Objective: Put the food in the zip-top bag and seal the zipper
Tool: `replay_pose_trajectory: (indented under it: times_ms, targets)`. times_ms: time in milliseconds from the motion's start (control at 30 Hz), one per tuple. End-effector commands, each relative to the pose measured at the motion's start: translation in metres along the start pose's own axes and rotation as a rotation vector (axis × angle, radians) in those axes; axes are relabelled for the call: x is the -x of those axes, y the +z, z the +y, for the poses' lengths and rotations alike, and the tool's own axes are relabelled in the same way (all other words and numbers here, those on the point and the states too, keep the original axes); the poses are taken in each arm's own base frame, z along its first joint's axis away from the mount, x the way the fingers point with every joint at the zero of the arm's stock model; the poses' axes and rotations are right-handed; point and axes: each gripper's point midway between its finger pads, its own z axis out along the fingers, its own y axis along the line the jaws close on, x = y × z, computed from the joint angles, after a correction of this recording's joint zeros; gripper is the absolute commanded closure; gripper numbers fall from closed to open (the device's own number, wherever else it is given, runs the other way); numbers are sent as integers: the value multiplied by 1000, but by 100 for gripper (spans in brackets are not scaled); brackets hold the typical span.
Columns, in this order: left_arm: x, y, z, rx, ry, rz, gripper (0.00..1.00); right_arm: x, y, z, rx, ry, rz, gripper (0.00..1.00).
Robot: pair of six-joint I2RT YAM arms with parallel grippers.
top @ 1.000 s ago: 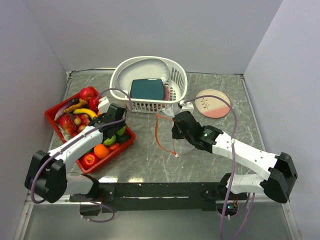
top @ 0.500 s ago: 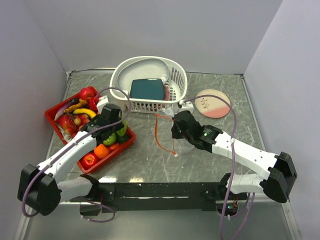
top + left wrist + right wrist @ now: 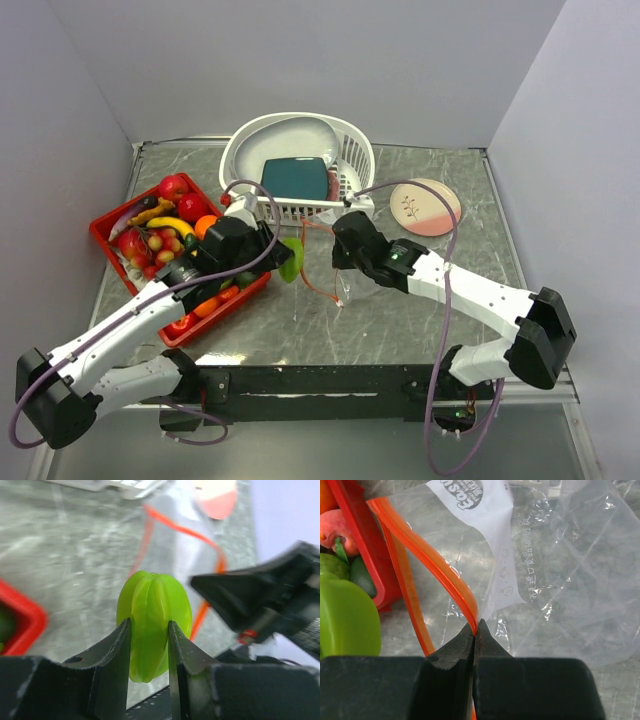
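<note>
My left gripper (image 3: 149, 630) is shut on a ridged green food piece (image 3: 152, 615), held above the table just right of the red tray (image 3: 110, 218); the same piece (image 3: 291, 259) shows in the top view beside the bag mouth. My right gripper (image 3: 475, 630) is shut on the orange-red zipper (image 3: 442, 570) of the clear zip-top bag (image 3: 560, 580), lifting one lip so the mouth gapes towards the green piece. The bag (image 3: 345, 285) lies at mid-table. More food fills the tray: red apples (image 3: 175, 186), a banana (image 3: 170, 223), an orange (image 3: 205, 226).
A white slotted basket (image 3: 350, 150) holding a teal slab (image 3: 296, 178) stands behind the bag. A pink and cream plate (image 3: 425, 206) lies at the back right. Grey walls close in the table on three sides.
My left gripper has closed on the green piece in the tray, lifted it and carried it right to the bag mouth. The right gripper has shifted slightly left, holding the zipper.
</note>
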Motion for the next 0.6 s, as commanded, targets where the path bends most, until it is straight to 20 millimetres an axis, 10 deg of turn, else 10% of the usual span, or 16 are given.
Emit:
replay_pose_trajectory:
  times_ms: [0, 300, 400, 567]
  targets:
    - [9, 2, -47, -184, -33, 1, 89, 25, -8, 15, 27, 33, -55, 100]
    - [-4, 50, -67, -223, -46, 53, 91, 32, -19, 14, 39, 71, -79, 100]
    - [0, 64, -61, -177, -53, 35, 80, 31, -23, 12, 42, 78, -82, 100]
    - [6, 74, -63, -152, -36, 31, 34, 28, -26, 5, 21, 72, -80, 100]
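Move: The open mouth of the zip-top bag lies about 8 cm to the right of my left hand, some 2 cm farther out and 5 cm below; that hand already holds the green pepper. From my right hand, pinching the bag's orange zipper edge, the mouth is about 4 cm to the left and 1 cm lower. The red tray's middle is roughly 22 cm left of my left hand, level with it; the white basket stands some 20 cm ahead and 3 cm right. Both are about 12 cm lower. I carry the green pepper with my left hand about 7 cm to the right into the bag's mouth, soon sinking some 4 cm as I ease slightly forward, and at the end spread those fingers to let go of it. My right hand keeps the zipper edge pinched shut and lifts it about 2 cm. ##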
